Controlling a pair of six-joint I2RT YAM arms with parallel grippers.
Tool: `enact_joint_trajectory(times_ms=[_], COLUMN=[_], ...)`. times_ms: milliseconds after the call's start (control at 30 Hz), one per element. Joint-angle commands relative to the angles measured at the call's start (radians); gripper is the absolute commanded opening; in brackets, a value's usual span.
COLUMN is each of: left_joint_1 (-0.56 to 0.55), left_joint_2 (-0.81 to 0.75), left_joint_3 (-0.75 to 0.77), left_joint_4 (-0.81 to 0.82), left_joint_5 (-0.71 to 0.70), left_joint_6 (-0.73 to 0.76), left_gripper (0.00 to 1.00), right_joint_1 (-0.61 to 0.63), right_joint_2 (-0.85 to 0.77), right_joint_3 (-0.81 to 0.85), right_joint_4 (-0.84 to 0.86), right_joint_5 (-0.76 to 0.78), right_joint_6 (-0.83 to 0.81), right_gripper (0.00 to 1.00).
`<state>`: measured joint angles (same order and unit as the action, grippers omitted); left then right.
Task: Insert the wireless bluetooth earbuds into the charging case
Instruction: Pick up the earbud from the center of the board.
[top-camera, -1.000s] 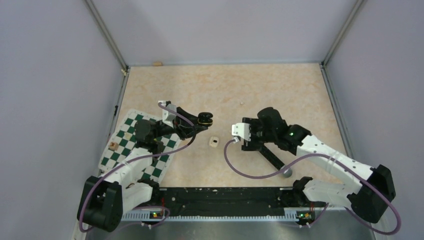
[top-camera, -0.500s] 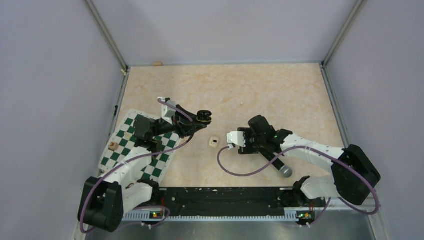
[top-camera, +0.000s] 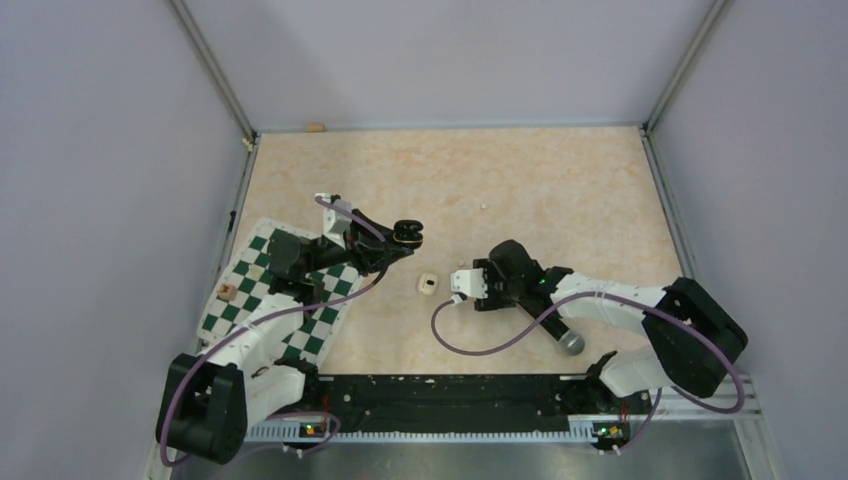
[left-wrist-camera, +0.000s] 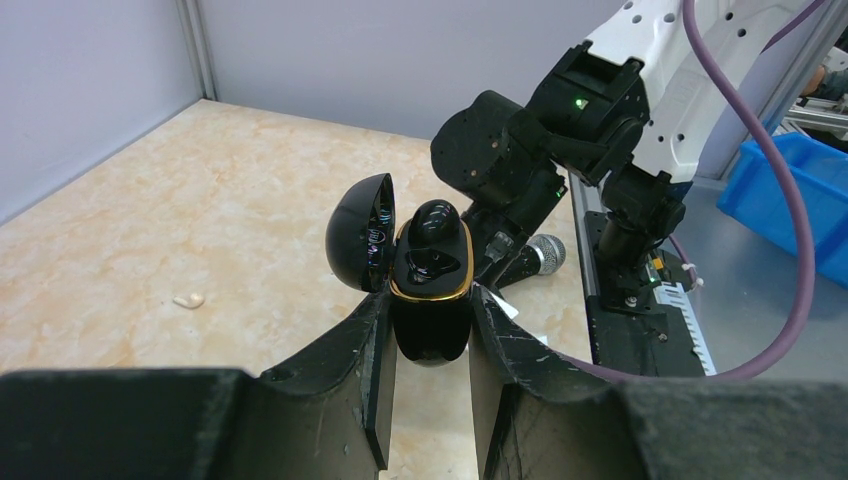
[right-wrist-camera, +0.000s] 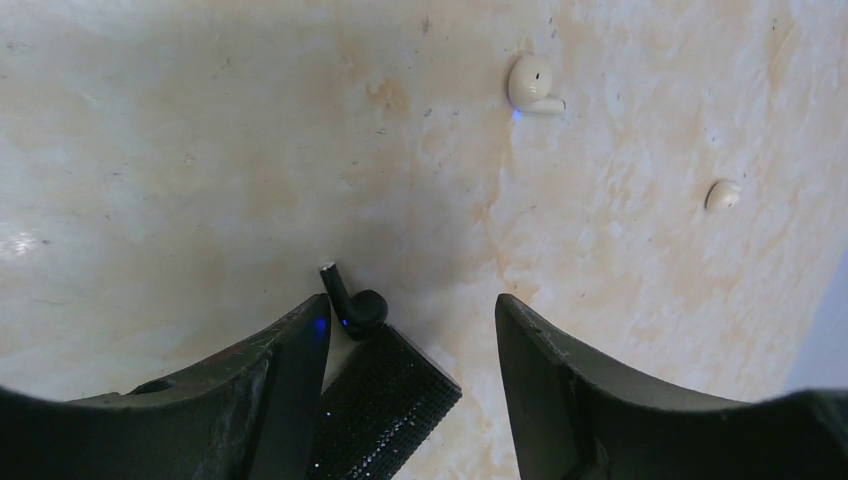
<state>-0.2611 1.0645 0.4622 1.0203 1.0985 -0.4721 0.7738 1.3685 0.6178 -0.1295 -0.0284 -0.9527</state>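
The black charging case (left-wrist-camera: 430, 318) with a gold rim stands lid-open in my left gripper (left-wrist-camera: 430, 325), held above the table; the case (top-camera: 407, 236) also shows in the top view. A dark rounded shape sits in its top. My right gripper (right-wrist-camera: 410, 315) is low over the table, open. A black earbud (right-wrist-camera: 355, 305) lies just by its left finger (right-wrist-camera: 290, 370). A whitish earbud (right-wrist-camera: 530, 85) lies further off, between the two grippers (top-camera: 427, 284). A tiny whitish bit (right-wrist-camera: 722, 194) rests beyond it.
The black microphone (top-camera: 555, 325) lies under the right arm, its handle end (right-wrist-camera: 385, 400) between the right fingers. A green-and-white chessboard (top-camera: 250, 300) lies under the left arm with a small wooden block (top-camera: 227, 292) on it. A cork-coloured piece (top-camera: 316, 127) sits by the back wall.
The right arm has come down close to the table, its jaws a little narrower. The left arm and case have barely moved.
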Motion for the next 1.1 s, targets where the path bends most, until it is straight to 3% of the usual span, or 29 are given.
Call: enact_joint_trajectory(times_ms=[0, 433, 733, 800, 1067], left_joint_1=[0.007, 0.008, 0.008, 0.008, 0.007], left_joint_2=[-0.019, -0.013, -0.023, -0.026, -0.026], left_joint_3=[0.039, 0.04, 0.037, 0.036, 0.036], left_joint_4=[0.029, 0.03, 0.032, 0.032, 0.036], left_joint_5=[-0.016, -0.015, -0.012, -0.01, -0.014], left_joint_6=[-0.004, -0.002, -0.002, -0.002, -0.006], left_gripper=[0.0, 0.0, 0.0, 0.0, 0.0], right_joint_1=[0.024, 0.031, -0.037, -0.052, -0.065], right_joint_2=[0.036, 0.169, 0.288, 0.258, -0.046], right_joint_3=[-0.026, 0.061, 0.216, 0.23, 0.192], right_joint_4=[0.152, 0.416, 0.4, 0.35, 0.059], right_joint_5=[0.093, 0.256, 0.341, 0.308, -0.076], right_joint_6=[-0.02, 0.045, 0.09, 0.122, 0.166], right_gripper=[0.61, 0.63, 0.63, 0.63, 0.6])
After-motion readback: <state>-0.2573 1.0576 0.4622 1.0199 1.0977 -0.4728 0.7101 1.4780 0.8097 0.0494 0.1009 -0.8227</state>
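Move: The black earbud lies at the microphone's narrow end, only about 2 cm back and 2 cm left of the right hand and some 2 cm below it. The microphone's middle is 7 cm back and 7 cm right; the near white earbud 9 cm left and 4 cm ahead; the far white earbud about 15 cm ahead and 4 cm left. From the left hand, which holds the open charging case, the black earbud is roughly 19 cm right, level with it fore and aft, 26 cm down. Sweep the right gripper forward with its fingers still half open, low over the table at first, then climbing, about 11 cm past the microphone's end towards the far white earbud, swinging the fingertips outward and clockwise some 15 degrees each. The trailing finger seems to push the black earbud along early on. Finish by drawing back 2 cm while lifting faster, about 6.5 cm up in all. ##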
